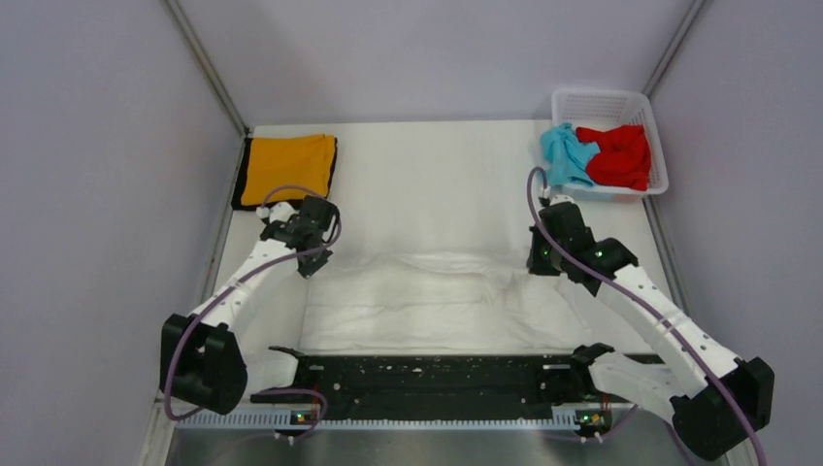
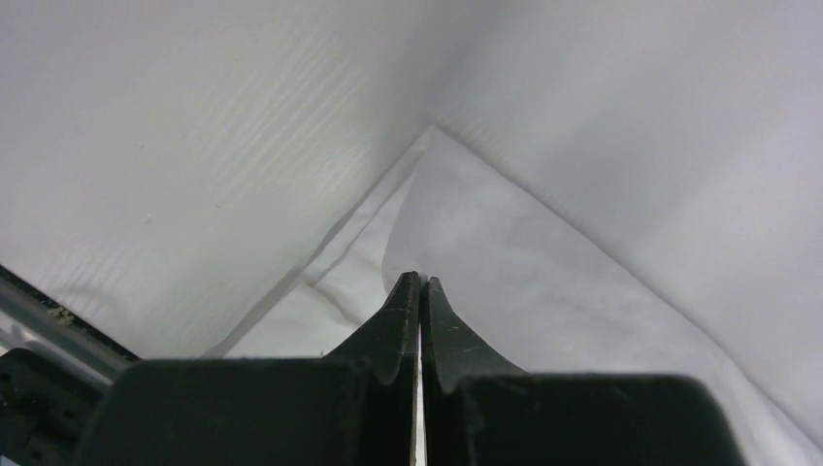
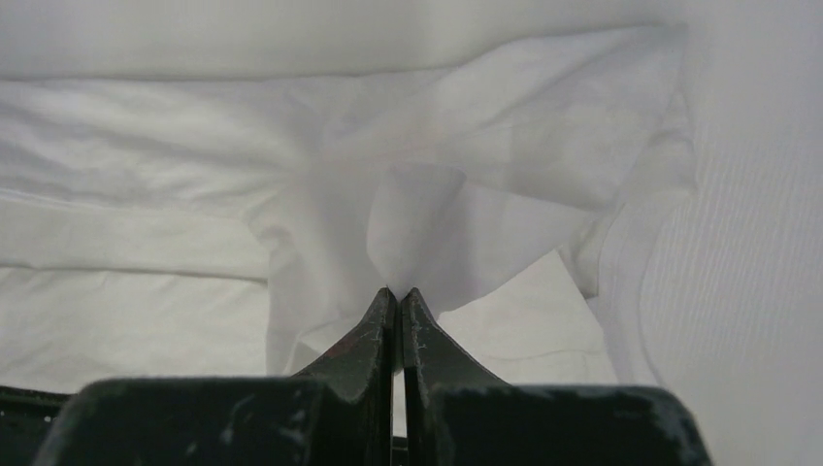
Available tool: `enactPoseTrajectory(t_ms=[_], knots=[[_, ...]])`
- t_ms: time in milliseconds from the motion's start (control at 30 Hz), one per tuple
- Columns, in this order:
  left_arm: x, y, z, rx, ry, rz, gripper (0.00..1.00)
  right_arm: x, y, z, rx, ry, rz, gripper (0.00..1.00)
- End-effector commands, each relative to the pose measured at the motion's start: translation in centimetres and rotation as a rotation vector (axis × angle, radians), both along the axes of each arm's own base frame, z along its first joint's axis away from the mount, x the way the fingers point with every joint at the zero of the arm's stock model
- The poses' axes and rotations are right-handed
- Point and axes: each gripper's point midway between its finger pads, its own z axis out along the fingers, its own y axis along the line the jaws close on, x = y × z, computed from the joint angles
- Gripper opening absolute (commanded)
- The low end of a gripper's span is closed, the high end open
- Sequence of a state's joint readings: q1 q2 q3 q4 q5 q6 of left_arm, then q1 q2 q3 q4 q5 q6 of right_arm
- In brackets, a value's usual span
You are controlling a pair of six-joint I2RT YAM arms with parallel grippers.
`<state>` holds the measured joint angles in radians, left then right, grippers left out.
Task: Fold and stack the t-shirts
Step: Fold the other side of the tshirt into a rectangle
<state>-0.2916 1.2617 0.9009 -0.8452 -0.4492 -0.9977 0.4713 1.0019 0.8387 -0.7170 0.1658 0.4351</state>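
Note:
A large white t-shirt (image 1: 427, 296) lies across the middle of the table, its far edge raised into a ridge between my two grippers. My left gripper (image 1: 312, 262) is at the shirt's far left corner, shut on a thin sheet of white cloth (image 2: 505, 243) that rises from its tips (image 2: 419, 279). My right gripper (image 1: 537, 262) is at the far right corner, shut on a bunched fold of the same shirt (image 3: 456, 214) at its tips (image 3: 398, 291). A folded orange t-shirt (image 1: 288, 168) with black trim lies at the far left.
A white lattice basket (image 1: 655, 126) stands at the far right corner and holds a crumpled light blue t-shirt (image 1: 566, 155) and a red t-shirt (image 1: 619, 155). Grey walls close in both sides and the back. A black bar (image 1: 427, 379) runs along the near edge.

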Motion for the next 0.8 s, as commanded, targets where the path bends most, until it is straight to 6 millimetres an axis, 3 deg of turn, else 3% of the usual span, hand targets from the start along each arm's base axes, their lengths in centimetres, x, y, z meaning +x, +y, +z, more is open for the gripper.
enactPoseTrajectory(t_ms=[0, 100, 333, 400, 600, 667, 767], knots=[[-2.0, 2.1, 1.0, 0.084, -0.012, 0.045, 0.00, -3.0, 0.1, 0.8, 0.011, 0.081, 0.053, 0.00], [-2.1, 2.5, 0.5, 0.100, -0.019, 0.048, 0.00, -4.4, 0.1, 0.1, 0.022, 0.123, 0.071, 0.00], [-2.7, 2.5, -0.8, 0.090, 0.014, 0.080, 0.00, -7.8, 0.0, -3.7, 0.044, 0.278, 0.062, 0.00], [-2.9, 2.4, -1.1, 0.086, 0.030, 0.085, 0.00, -8.4, 0.6, -3.6, 0.068, 0.293, 0.076, 0.10], [-4.3, 3.5, 0.2, 0.131, 0.068, 0.128, 0.53, -12.0, 1.2, -3.6, 0.146, 0.408, 0.108, 0.49], [-4.4, 3.7, 1.2, 0.139, 0.052, 0.138, 0.72, -11.6, 1.2, -2.3, 0.153, 0.346, 0.147, 0.67], [-3.3, 2.8, 2.3, 0.091, 0.004, 0.087, 0.86, -8.7, 1.6, 0.3, 0.153, 0.198, 0.162, 0.97]])
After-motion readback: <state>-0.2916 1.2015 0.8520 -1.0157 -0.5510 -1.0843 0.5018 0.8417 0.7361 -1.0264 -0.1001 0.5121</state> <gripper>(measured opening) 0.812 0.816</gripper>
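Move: Both shut hands still hold the white t-shirt's far edge off the table. From the right hand, its laying-down place on the near half of the t-shirt is about 9 cm back, 1 cm left and 10 cm below; from the left hand, its own is roughly 7 cm back, 2 cm left and 6 cm below. The folded orange t-shirt lies some 30 cm ahead and 11 cm left of the left hand, about 5 cm lower. The basket stands about 41 cm ahead and 28 cm right of the right hand, some 6 cm lower. Drawing the lifted edge back over the t-shirt, the right hand travels about 11 cm towards the robot and sinks some 4 cm, its fingers tipping about 20 degrees nearer to straight down. The left hand eases about 4.5 cm back and 3 cm left, rising slightly, then dipping. Late on, both open wide and let go of the cloth, still drawing back and lifting slightly at the end. ##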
